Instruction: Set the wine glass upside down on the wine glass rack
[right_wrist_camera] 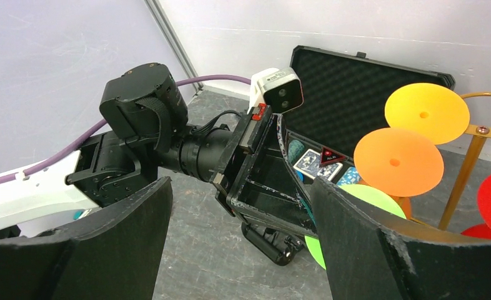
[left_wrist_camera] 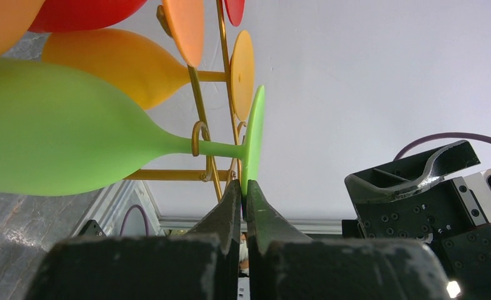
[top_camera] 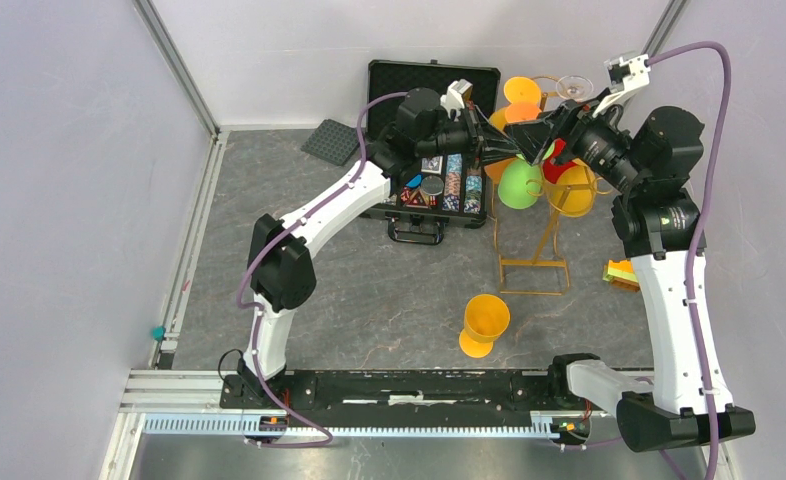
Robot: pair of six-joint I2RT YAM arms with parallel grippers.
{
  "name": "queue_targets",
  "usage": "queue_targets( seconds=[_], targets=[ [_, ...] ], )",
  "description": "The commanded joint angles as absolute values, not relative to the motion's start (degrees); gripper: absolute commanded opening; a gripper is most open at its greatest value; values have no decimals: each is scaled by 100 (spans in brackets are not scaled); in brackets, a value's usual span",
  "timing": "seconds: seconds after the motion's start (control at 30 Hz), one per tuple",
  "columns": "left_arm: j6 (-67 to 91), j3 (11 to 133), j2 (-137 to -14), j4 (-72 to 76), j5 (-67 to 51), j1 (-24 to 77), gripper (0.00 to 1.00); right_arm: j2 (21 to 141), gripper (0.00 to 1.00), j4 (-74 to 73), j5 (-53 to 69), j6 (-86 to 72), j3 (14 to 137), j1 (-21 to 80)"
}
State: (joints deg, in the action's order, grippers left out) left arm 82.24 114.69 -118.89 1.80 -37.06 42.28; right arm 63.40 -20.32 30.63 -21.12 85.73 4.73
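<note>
A green wine glass (left_wrist_camera: 62,134) hangs bowl-down with its stem in a curled hook of the gold wine glass rack (left_wrist_camera: 199,134). My left gripper (left_wrist_camera: 244,186) is shut on the lower edge of the glass's green foot disc (left_wrist_camera: 255,134). From above, the left gripper (top_camera: 514,146) meets the green wine glass (top_camera: 519,184) at the top of the rack (top_camera: 535,268). My right gripper (right_wrist_camera: 242,187) stands open and holds nothing, facing the left gripper. From above, the right gripper (top_camera: 561,128) is over the rack top.
Orange, yellow and red glasses (top_camera: 572,190) hang on the same rack. Another orange glass (top_camera: 484,322) stands on the table in front of the rack base. An open black case (top_camera: 434,100) of chips and cards lies behind the left gripper. A small orange and yellow block (top_camera: 621,273) sits far right.
</note>
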Motion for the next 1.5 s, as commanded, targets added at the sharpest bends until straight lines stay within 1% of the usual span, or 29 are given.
queue_targets(
  seconds=[0.0,0.17,0.23,0.27,0.33,0.4,0.5,0.6,0.67,0.77,0.97,1.07,1.3,1.47],
  targets=[
    [8260,11496,-11841,396,-3576,4280,2,6214,86,-1995,2977,-2028,8544,448],
    [8262,11441,-11821,389,-3701,4313,2,6203,86,-1999,2975,-2028,8493,446],
    [8263,11355,-11779,387,-3772,4333,5,6200,86,-1996,2973,-2039,8477,448],
    [8254,11287,-11743,387,-3798,4346,8,6197,86,-1996,2964,-2039,8467,445],
    [8202,11119,-11653,387,-3830,4359,19,6196,86,-1996,2962,-2028,8455,444],
    [8075,11018,-11554,257,-3845,4366,28,6197,86,-2000,2966,-2029,8455,448],
    [7817,10988,-11424,-176,-3888,4368,38,6197,86,-1999,2962,-2039,8446,447],
    [7609,10808,-11217,-382,-3889,4377,45,6208,86,-1990,2962,-2048,8446,448],
    [7476,10647,-11054,-395,-3868,4377,51,6197,86,-1991,2949,-2048,8431,448],
    [7114,10406,-10701,-387,-3776,4377,56,6198,86,-1994,2932,-2045,8429,448],
    [6030,9342,-9674,-155,-3345,4384,68,6209,86,-1993,2914,-2037,8393,447],
    [5185,8813,-9190,-105,-3441,4482,72,6231,86,-1994,2912,-2031,8394,448],
    [2088,7824,-8141,-987,-3729,5313,73,6268,86,-1979,2916,-2014,8394,448],
    [128,7377,-7851,-1675,-3776,6117,70,6284,86,-1942,2927,-2062,8385,448]
  ],
)
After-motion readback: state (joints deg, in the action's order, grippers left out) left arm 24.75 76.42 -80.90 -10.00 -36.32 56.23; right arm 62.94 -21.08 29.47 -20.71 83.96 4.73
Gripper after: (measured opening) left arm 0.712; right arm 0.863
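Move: At the rack, the left fingers still pinch the near-left edge of the green glass's foot; its middle is some 2 cm ahead, 4 cm right and 8 cm below. The standing yellow glass, the last on the table, is about 20 cm back from this hand, 2 cm left and 26 cm below. The hanging orange glass is roughly 9 cm ahead, 0 cm sideways and 9 cm below. From the right hand, the standing glass is some 14 cm back, 1 cm left and 34 cm below. Letting go of the green glass's foot, the left hand opens its fingers to about three quarters while it sinks some 4 cm. It then draws back with growing speed, about 20 cm in all and 8 cm left, towards the standing yellow glass, rolling some 50 degrees about its fingers, clockwise seen along them, with the fingertips dipping slightly. ##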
